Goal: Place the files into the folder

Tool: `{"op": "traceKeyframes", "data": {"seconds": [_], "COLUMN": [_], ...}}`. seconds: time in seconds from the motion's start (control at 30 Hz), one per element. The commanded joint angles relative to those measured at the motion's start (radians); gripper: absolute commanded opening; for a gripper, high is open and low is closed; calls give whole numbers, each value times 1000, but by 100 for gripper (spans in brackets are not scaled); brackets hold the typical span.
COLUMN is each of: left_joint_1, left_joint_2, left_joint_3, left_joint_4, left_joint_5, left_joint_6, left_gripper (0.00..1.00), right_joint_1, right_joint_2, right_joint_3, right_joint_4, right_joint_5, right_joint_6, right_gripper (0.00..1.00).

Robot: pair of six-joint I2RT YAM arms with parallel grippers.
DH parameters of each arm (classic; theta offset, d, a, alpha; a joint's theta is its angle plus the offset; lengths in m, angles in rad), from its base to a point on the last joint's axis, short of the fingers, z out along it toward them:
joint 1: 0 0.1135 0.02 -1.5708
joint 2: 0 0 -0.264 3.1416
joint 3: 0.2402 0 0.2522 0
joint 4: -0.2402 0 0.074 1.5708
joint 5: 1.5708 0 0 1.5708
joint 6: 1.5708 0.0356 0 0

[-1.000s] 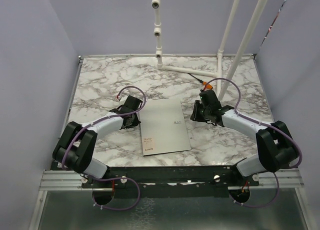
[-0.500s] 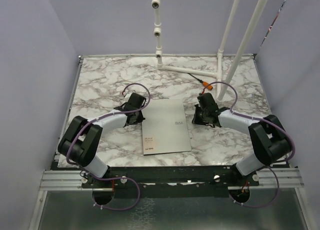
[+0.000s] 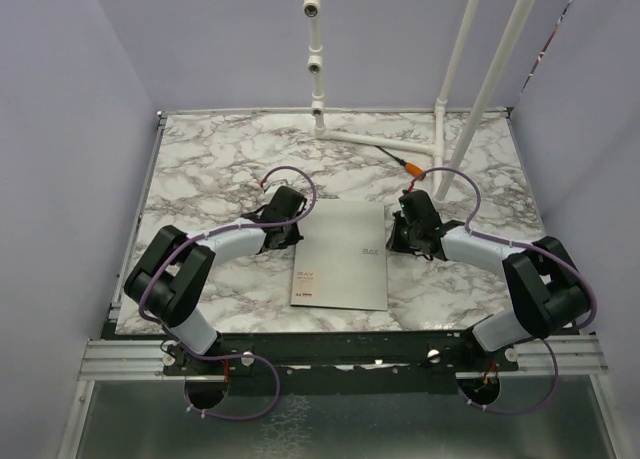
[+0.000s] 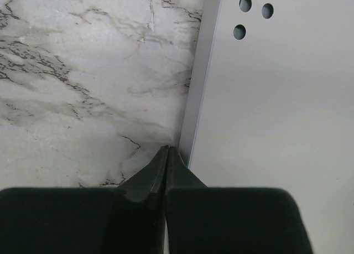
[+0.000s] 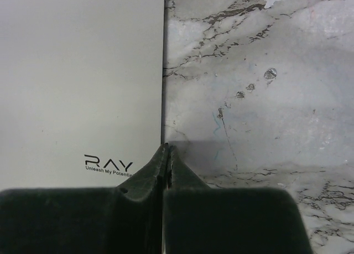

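The folder [image 3: 342,254] lies closed and flat on the marble table, grey-beige cover up, with small print near its front left corner. My left gripper [image 3: 299,235] is shut, its tips low at the folder's [image 4: 276,99] left edge, beside the spine strip. In the left wrist view those tips [image 4: 167,149] meet with nothing between them. My right gripper [image 3: 394,239] is shut too, its tips [image 5: 166,147] right at the folder's [image 5: 77,71] right edge next to the "RAY" print. The files are not in view.
A white pipe frame [image 3: 380,141] stands at the back of the table, with an orange-tipped tool [image 3: 408,165] beside it. Lilac walls close in the left, right and back. The arm bases sit on the front rail [image 3: 340,347].
The folder has slid to the right and turned straighter, with my left gripper following against its left edge. My right gripper has shifted slightly and stays at the right edge.
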Motion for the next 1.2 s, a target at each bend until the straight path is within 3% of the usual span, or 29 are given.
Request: {"op": "traceKeyframes", "data": {"seconds": [0.0, 0.83, 0.97, 1.17], "left_joint_1": [-32, -81, -64, -31], "left_joint_2": [40, -29, -84, -189], "left_joint_3": [-46, -40, -18, 27], "left_joint_4": [-93, -128, -179, -266], "left_joint_5": [69, 23, -18, -61], "left_joint_6": [-10, -15, -2, 27], "left_gripper": [0, 0, 15, 35], "right_joint_1": [1, 1, 1, 1], "right_joint_2": [-12, -57, -104, -207], "right_joint_3": [-28, 39, 68, 122], "right_joint_4": [-46, -144, -198, -284], "right_joint_5": [9, 88, 135, 208], "right_joint_6": [11, -4, -19, -45], "right_gripper": [1, 1, 8, 33]}}
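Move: The folder lies between the two hands, both with shut fingertips low at its long sides. From the left hand its middle is about 11 cm to the right and 4 cm back, 1 cm lower; from the right hand it is some 12 cm to the left and 2 cm back. The screwdriver's orange handle lies roughly 22 cm ahead of the right hand and 6 cm to its right; the white post's foot is about 14 cm ahead and 12 cm right of it. With its shut tips low against the spine side, the left hand goes on pushing the folder about 1.5 cm to the right and as far back, while the right hand, at the opposite edge, drifts right by about as much. Then both part from the folder and open roughly a quarter: the left draws some 2 cm farther back and 2 cm left off the spine, barely rising, and the right lifts about 4 cm off the table, easing on to the right. ##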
